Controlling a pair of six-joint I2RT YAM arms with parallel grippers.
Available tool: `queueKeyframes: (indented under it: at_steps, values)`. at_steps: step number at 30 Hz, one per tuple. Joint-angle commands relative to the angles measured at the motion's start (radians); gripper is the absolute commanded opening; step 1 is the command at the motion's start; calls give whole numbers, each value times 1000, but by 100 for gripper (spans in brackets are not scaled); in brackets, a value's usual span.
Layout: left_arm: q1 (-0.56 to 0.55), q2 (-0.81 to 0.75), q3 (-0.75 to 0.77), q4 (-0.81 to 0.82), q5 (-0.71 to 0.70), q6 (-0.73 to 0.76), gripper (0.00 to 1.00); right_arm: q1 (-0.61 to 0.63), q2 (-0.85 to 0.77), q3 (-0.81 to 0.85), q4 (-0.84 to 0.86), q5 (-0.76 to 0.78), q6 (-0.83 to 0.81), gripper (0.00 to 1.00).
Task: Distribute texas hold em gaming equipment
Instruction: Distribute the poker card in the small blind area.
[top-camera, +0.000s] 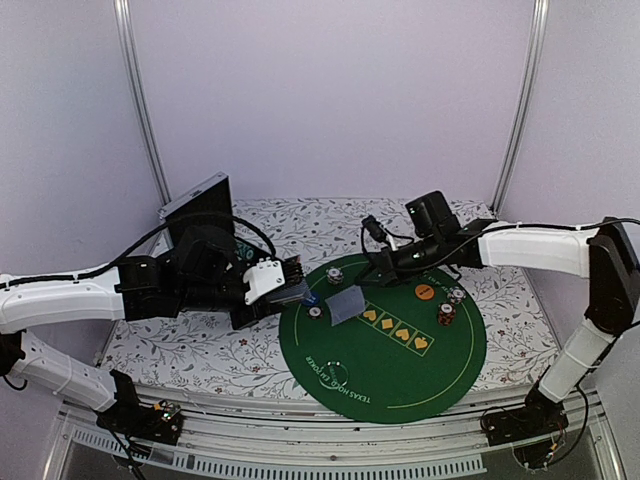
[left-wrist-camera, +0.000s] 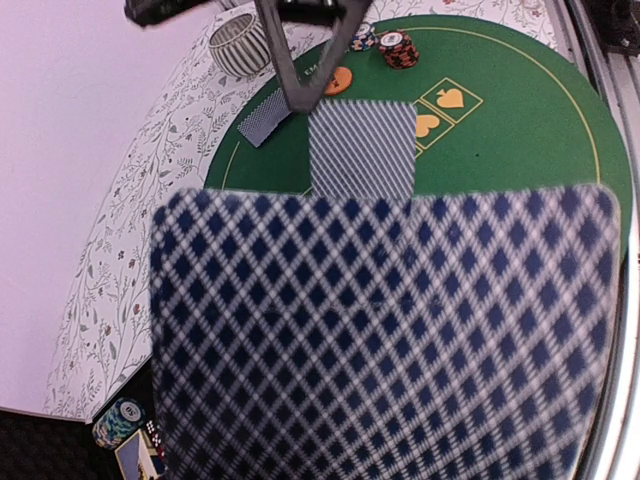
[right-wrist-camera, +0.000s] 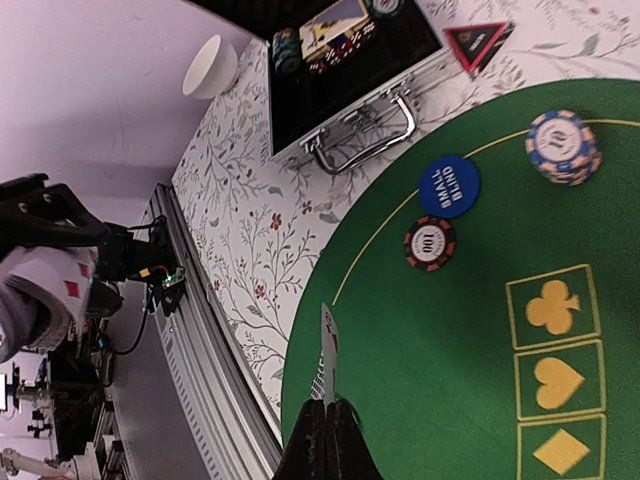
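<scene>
A deck of blue-patterned playing cards (left-wrist-camera: 385, 340) fills the left wrist view and hides that gripper's fingers. In the top view my left gripper (top-camera: 290, 293) holds it at the left rim of the green mat (top-camera: 400, 370). My right gripper (right-wrist-camera: 328, 405) is shut on a single card (right-wrist-camera: 328, 350), seen edge-on here and as a grey rectangle (top-camera: 345, 303) above the mat. Another card (left-wrist-camera: 262, 118) lies at the mat's far edge. Striped chip stacks (right-wrist-camera: 563, 146) (top-camera: 446, 314), a "100" chip (right-wrist-camera: 430, 243), a blue disc (right-wrist-camera: 448, 186) and an orange disc (top-camera: 424, 291) sit on the mat. The black triangle (right-wrist-camera: 477, 42) lies on the cloth.
The open aluminium case (right-wrist-camera: 350, 70) stands at the back left on the floral cloth (top-camera: 170, 350), with chips inside. A ribbed grey cup (left-wrist-camera: 240, 45) stands behind the mat near the right arm. A pale cup (right-wrist-camera: 212, 66) sits beside the case. A metal rail (top-camera: 330, 440) runs along the near edge.
</scene>
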Motion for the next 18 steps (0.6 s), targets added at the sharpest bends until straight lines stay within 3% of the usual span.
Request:
queueKeyframes:
  at_steps: [1, 7, 18]
  values:
    - [12, 0, -6, 22, 13, 3, 42, 82, 148, 8, 225, -142, 46, 2]
    - [16, -3, -7, 21, 14, 3, 42, 111, 313, 50, 335, -218, 107, 2]
    - [16, -4, -9, 22, 18, 3, 42, 148, 467, 116, 462, -260, 205, 2]
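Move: The right hand, holding a card, has the bare mat just on the near side of the black-edged 100 chip about 12 cm to its left, 4 cm back and some 15 cm below. The chip is roughly 10 cm left and 2 cm ahead, the blue small blind button 12 cm left and 7 cm ahead, and the club square 4 cm straight ahead, all on the mat. The deck in the left gripper is about 16 cm left, 1 cm back, at similar height. From the left hand that bare patch is about 5 cm right, 4 cm back and 15 cm down. Leftward and down together, fast at first and then easing, the right hand carries its pinched card about 9 cm left and 8 cm down, drawing back some 3 cm early on, towards the mat's left edge on the near side of the small blind button and 100 chip. The wrist turns about 20 degrees on the way, partly counter-clockwise; the fingers stay shut on the card. The left hand keeps still, holding the deck. ##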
